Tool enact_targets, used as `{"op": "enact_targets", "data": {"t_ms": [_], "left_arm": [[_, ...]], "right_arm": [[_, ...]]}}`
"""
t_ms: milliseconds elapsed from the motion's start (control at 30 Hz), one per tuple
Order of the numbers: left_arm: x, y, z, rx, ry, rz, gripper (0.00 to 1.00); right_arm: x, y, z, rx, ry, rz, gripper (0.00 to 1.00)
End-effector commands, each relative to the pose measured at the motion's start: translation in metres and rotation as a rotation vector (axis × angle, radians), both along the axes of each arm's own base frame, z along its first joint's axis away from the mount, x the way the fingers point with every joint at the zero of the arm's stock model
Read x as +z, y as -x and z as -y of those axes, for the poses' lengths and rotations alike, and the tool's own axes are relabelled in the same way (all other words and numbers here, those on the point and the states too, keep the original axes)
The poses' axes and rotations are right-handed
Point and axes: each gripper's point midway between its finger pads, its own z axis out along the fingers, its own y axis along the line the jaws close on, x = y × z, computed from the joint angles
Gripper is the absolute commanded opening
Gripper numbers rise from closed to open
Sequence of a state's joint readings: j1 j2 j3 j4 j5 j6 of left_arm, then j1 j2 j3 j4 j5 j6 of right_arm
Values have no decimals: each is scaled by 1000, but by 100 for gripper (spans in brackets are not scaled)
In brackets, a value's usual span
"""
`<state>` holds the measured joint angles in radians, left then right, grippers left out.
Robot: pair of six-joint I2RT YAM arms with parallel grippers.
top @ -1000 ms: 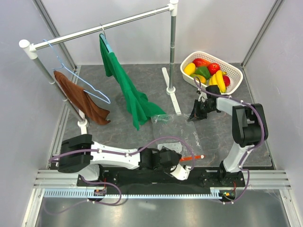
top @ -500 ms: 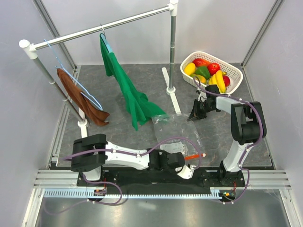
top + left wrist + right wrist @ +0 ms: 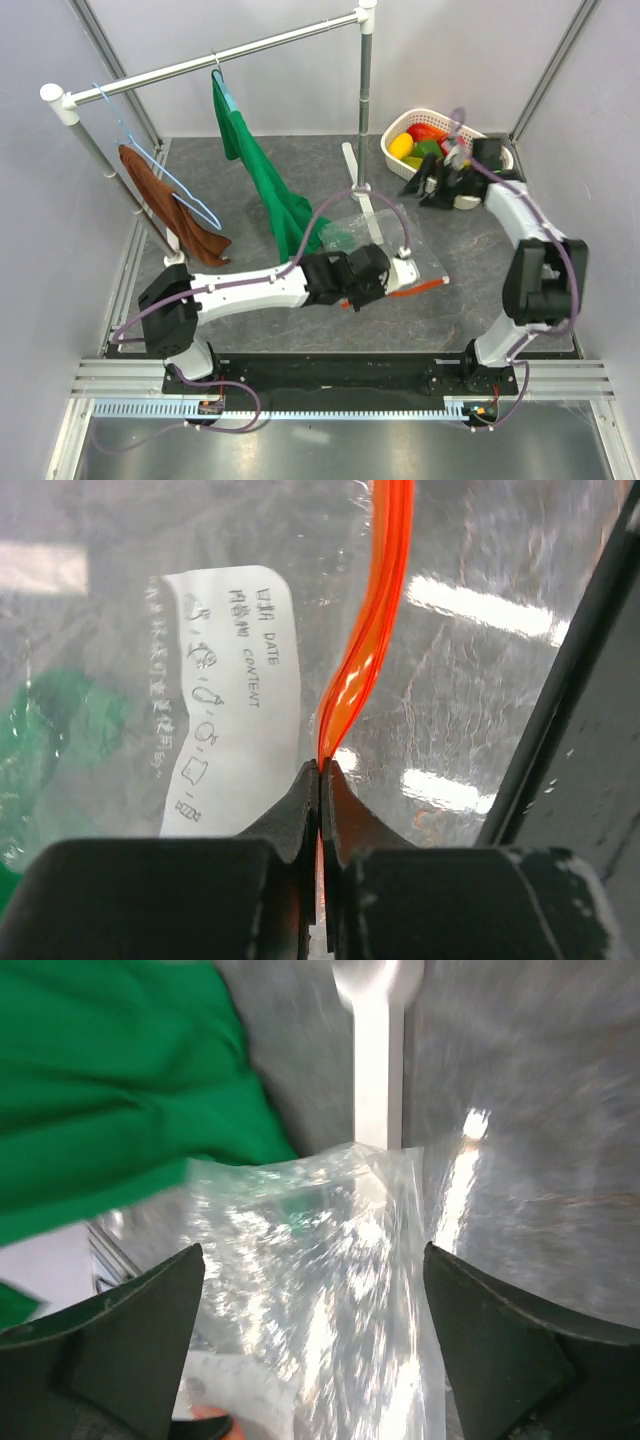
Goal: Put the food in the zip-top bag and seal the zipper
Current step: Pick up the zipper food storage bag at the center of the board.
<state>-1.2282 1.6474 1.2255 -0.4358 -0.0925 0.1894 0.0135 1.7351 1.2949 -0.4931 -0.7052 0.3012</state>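
Observation:
The clear zip-top bag (image 3: 383, 236) lies mid-table, its white label (image 3: 231, 685) facing up. Its orange-red zipper (image 3: 412, 289) runs along the near edge. My left gripper (image 3: 374, 294) is shut on that zipper (image 3: 368, 640), pinching the strip between its fingertips (image 3: 322, 768). The food sits in the white mesh basket (image 3: 497, 152) at the back right: a yellow lemon (image 3: 400, 146), a red pepper (image 3: 425, 130), a green pepper (image 3: 424, 151). My right gripper (image 3: 428, 190) hangs open just in front of the basket, above the bag's far edge (image 3: 330, 1290), with nothing between its fingers (image 3: 130, 1340).
A green cloth (image 3: 270, 195) hangs from the clothes rack (image 3: 220, 60), its tail touching the bag's left corner. The rack's white foot (image 3: 362, 200) stands behind the bag. A brown cloth (image 3: 165, 205) and a blue hanger (image 3: 175, 180) hang at the left.
My left gripper closed on the zipper and carried it away from the near edge, dragging the bag toward mid-table. My right gripper opened and swung back toward the basket.

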Motion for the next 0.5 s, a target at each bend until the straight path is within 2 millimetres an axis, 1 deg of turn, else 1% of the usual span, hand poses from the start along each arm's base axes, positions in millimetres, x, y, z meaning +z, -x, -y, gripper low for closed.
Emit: {"op": "enact_targets", "data": {"t_ms": [0, 33, 67, 100, 133, 200, 233, 300, 333, 400, 433, 467], "left_arm": [[35, -1, -3, 214, 155, -210, 2], [37, -8, -6, 255, 171, -223, 2], [39, -3, -4, 269, 195, -276, 2], [42, -5, -3, 288, 209, -287, 2], [47, -8, -3, 309, 228, -299, 2], [52, -10, -1, 350, 269, -340, 2], [60, -17, -1, 377, 307, -341, 2], [69, -22, 2, 432, 354, -378, 2], [73, -27, 2, 457, 369, -389, 2], [88, -32, 4, 516, 403, -414, 2], [95, -35, 4, 537, 412, -416, 2], [113, -45, 5, 591, 440, -395, 2]], "right_arm": [[110, -4, 52, -155, -113, 191, 98], [125, 1, 74, -220, -120, 222, 98], [131, 6, 82, -243, -138, 225, 98], [136, 14, 86, -252, -159, 228, 98], [138, 28, 96, -278, -173, 226, 98], [137, 50, 93, -259, -215, 213, 98], [130, 70, 91, -271, -224, 188, 98], [125, 90, 82, -242, -232, 192, 98], [122, 107, 75, -230, -234, 201, 97], [120, 121, 68, -233, -246, 205, 96], [127, 129, 64, -227, -250, 227, 96], [128, 133, 62, -226, -261, 226, 96]]}}
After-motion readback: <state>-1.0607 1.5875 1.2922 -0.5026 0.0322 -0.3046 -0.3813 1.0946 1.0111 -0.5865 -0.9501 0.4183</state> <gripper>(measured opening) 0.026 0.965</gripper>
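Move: My left hand already pinches the orange zipper of the food storage bag near its left end, well clear of the table. The zipper's free slider end lies about 18 cm to its right and 5 cm farther out; the green cloth's hem is roughly 16 cm ahead and 12 cm left. From my empty, open right hand that slider end is some 14 cm back, 6 cm right and 5 cm below. The fruit basket's middle sits about 13 cm ahead, 8 cm right and 9 cm below. I sweep my open right hand up some 14 cm and to the right, then draw it back about 13 cm from the basket, sinking a little and easing left again, to come above the zipper's slider end without touching the bag. My left hand keeps its pinch, rising about 4 cm and easing forward while its wrist turns roughly 25 degrees counter-clockwise and tilts. ##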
